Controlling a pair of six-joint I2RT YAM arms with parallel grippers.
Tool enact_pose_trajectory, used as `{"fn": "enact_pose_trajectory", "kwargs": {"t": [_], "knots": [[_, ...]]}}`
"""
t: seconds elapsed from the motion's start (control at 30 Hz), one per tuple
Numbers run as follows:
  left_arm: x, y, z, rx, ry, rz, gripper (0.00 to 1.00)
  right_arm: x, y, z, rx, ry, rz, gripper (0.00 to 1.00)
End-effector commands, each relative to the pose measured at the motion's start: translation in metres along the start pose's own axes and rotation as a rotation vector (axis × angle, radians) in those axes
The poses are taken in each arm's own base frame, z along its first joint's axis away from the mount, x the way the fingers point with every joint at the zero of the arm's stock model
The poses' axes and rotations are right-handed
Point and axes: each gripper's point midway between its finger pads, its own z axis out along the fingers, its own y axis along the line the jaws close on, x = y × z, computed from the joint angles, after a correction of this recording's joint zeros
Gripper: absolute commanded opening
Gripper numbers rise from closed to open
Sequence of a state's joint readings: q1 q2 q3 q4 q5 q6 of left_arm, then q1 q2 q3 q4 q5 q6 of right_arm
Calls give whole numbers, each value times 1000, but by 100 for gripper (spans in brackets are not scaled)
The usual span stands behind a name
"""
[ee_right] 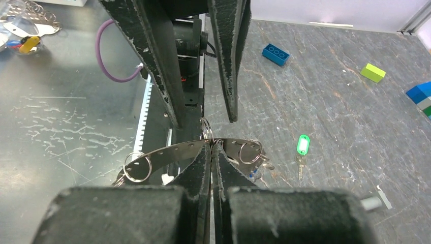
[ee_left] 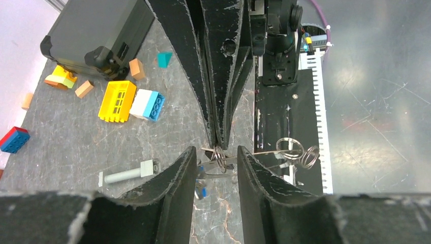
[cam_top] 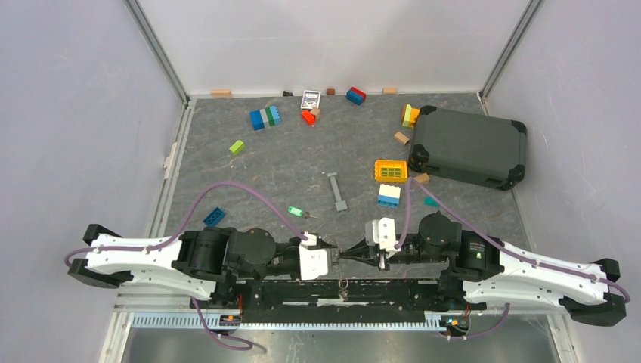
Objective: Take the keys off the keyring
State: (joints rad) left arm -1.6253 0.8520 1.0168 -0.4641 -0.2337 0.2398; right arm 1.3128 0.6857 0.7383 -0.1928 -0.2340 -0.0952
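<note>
My right gripper [ee_right: 211, 143] is shut on the keyring [ee_right: 206, 130], pinching it where it threads a curved, perforated silver strip [ee_right: 167, 152]. More wire rings [ee_right: 137, 166] hang from that strip. A small key with a blue head [ee_right: 252, 174] dangles below it. My left gripper [ee_left: 217, 151] is open, its fingers on either side of the keyring [ee_left: 219, 155] without touching it. In the top view both grippers [cam_top: 344, 255] meet tip to tip at the table's near edge. A key with a green head [cam_top: 295, 211] lies loose on the table, also seen in the right wrist view [ee_right: 303, 145].
A long grey metal bar [cam_top: 337, 192] lies mid-table. A yellow grid block [cam_top: 391, 169] and a white-blue brick [cam_top: 389, 196] sit beside a dark case [cam_top: 469, 146]. A blue brick [cam_top: 214, 217], a lime one [cam_top: 236, 147] and others lie scattered.
</note>
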Motion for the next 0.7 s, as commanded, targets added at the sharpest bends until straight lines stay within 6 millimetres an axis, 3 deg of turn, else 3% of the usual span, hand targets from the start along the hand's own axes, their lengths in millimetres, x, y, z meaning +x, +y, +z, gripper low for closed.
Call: {"fn": "enact_pose_trajectory", "kwargs": {"t": [0.0,0.17,0.43,0.67], "knots": [[-18,2,-4,-1,-37,-33,41,-37,-8,-5,35,-96,-29,0],[-15,2,0,0,-23,-29,31,-39,-7,-5,29,-104,-28,0],[-10,1,5,-3,8,-25,30,-42,-6,-6,22,-118,-30,0],[-5,1,9,-11,36,-21,16,-39,-6,-6,26,-116,-27,0]]}}
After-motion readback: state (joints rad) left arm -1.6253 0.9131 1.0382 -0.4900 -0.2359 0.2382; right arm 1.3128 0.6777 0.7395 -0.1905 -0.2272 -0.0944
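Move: The keyring is in the shut right fingertips, about 1 cm to the left of the right hand, and about 1 cm to the right of and 1 cm below the left hand. On the table, some 28 cm below the left hand, the green-tagged key lies about 15 cm ahead and 8 cm to the left, and the grey bolt about 21 cm ahead and 1 cm to the right. The left hand sinks about 1.5 cm and edges right towards the right fingertips, its fingers closing partway. ##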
